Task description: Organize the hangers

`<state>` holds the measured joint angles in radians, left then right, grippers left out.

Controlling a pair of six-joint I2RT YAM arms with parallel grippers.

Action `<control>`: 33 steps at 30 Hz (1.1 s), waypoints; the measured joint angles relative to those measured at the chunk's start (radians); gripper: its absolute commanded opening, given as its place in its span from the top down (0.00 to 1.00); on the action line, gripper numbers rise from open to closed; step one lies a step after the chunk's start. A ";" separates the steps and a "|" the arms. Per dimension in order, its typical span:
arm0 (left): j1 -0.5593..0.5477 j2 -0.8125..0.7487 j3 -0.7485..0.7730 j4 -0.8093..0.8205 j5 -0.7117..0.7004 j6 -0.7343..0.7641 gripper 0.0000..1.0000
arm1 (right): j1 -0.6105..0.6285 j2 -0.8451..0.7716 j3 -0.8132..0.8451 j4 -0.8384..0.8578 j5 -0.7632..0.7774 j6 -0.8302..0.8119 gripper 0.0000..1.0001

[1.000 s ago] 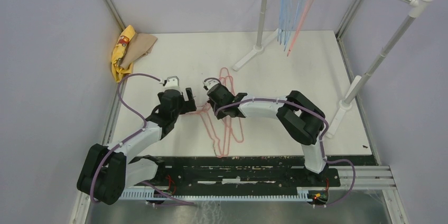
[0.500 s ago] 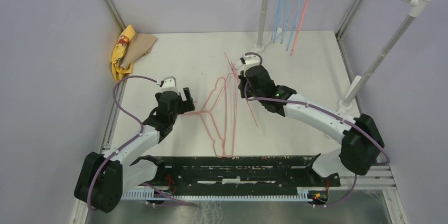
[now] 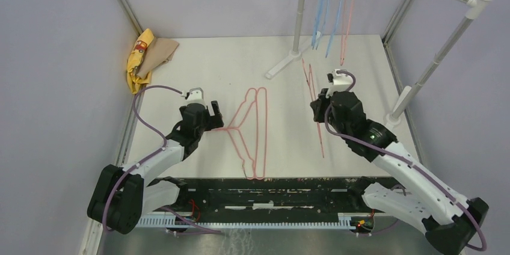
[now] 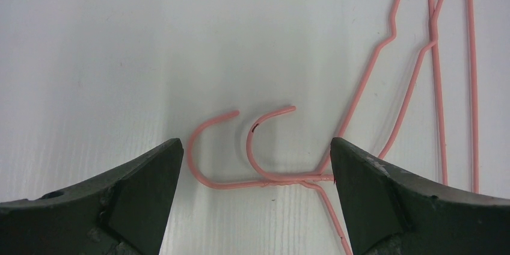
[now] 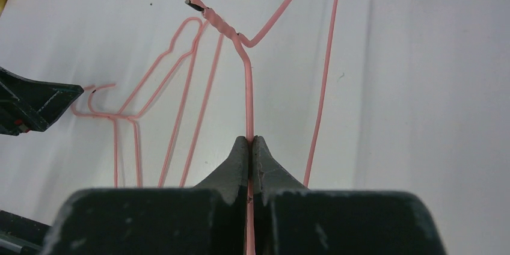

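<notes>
Two pink hangers (image 3: 251, 124) lie overlapped flat on the white table. Their hooks (image 4: 224, 147) sit between the spread fingers of my left gripper (image 4: 255, 174), which is open and touches neither. In the top view this left gripper (image 3: 215, 116) is at the hooks' left end. My right gripper (image 5: 251, 142) is shut on one wire side of a third pink hanger (image 5: 247, 86), just below its twisted neck. That held hanger (image 3: 321, 144) is lifted right of centre, by the right gripper (image 3: 316, 107). Blue hangers (image 3: 323, 8) and a pink one (image 3: 344, 23) hang from the rack at the back.
The rack's left pole (image 3: 299, 11) ends in a white foot (image 3: 281, 65) on the table. Its right pole (image 3: 434, 62) and foot (image 3: 391, 121) stand near the right edge. A yellow cloth (image 3: 139, 56) and a brown item (image 3: 160, 50) lie in the back left corner.
My right arm has swung from the pile at the table's middle to the right, carrying one pink hanger towards the rack. The left gripper has stayed open at the hooks.
</notes>
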<state>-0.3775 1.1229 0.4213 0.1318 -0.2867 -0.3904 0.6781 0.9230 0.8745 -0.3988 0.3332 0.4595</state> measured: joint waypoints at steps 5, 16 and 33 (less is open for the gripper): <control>0.000 0.008 0.000 0.006 0.008 0.000 0.01 | -0.006 -0.153 0.000 -0.112 0.059 0.008 0.99; 0.000 0.008 0.000 0.021 0.027 -0.019 0.01 | -0.009 -0.354 0.028 -0.377 0.165 0.035 0.99; 0.000 0.010 0.000 0.040 0.071 -0.036 0.01 | -0.011 -0.248 0.284 -0.355 0.335 -0.072 0.99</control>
<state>-0.3775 1.1332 0.4213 0.1715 -0.2157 -0.4267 0.6674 0.6750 1.1587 -0.7540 0.6685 0.3878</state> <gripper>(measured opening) 0.990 0.015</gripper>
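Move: The rack's rail, where the hangers hang, is roughly 18 cm ahead of the right hand, 10 cm to its right and 37 cm above. A red hanger already hung there has its middle some 19 cm ahead, 8 cm right and 18 cm up. The near post stands about 5 cm ahead and 29 cm right. The red hangers on the table lie level with the hand, 17 cm left and 23 cm below. From the left hand, the rail spot is about 14 cm ahead, 37 cm right and 52 cm up. Still pinching the red hanger's wire in its shut fingers, the right hand carries it clear of the table towards the rail: first right and back at a fairly even height, then steeply up, about 12 cm right and 12 cm up in all. It ends some 5 cm farther back, having begun to ease forward, turned some 15 degrees clockwise with the fingers tipped up by about as much. ##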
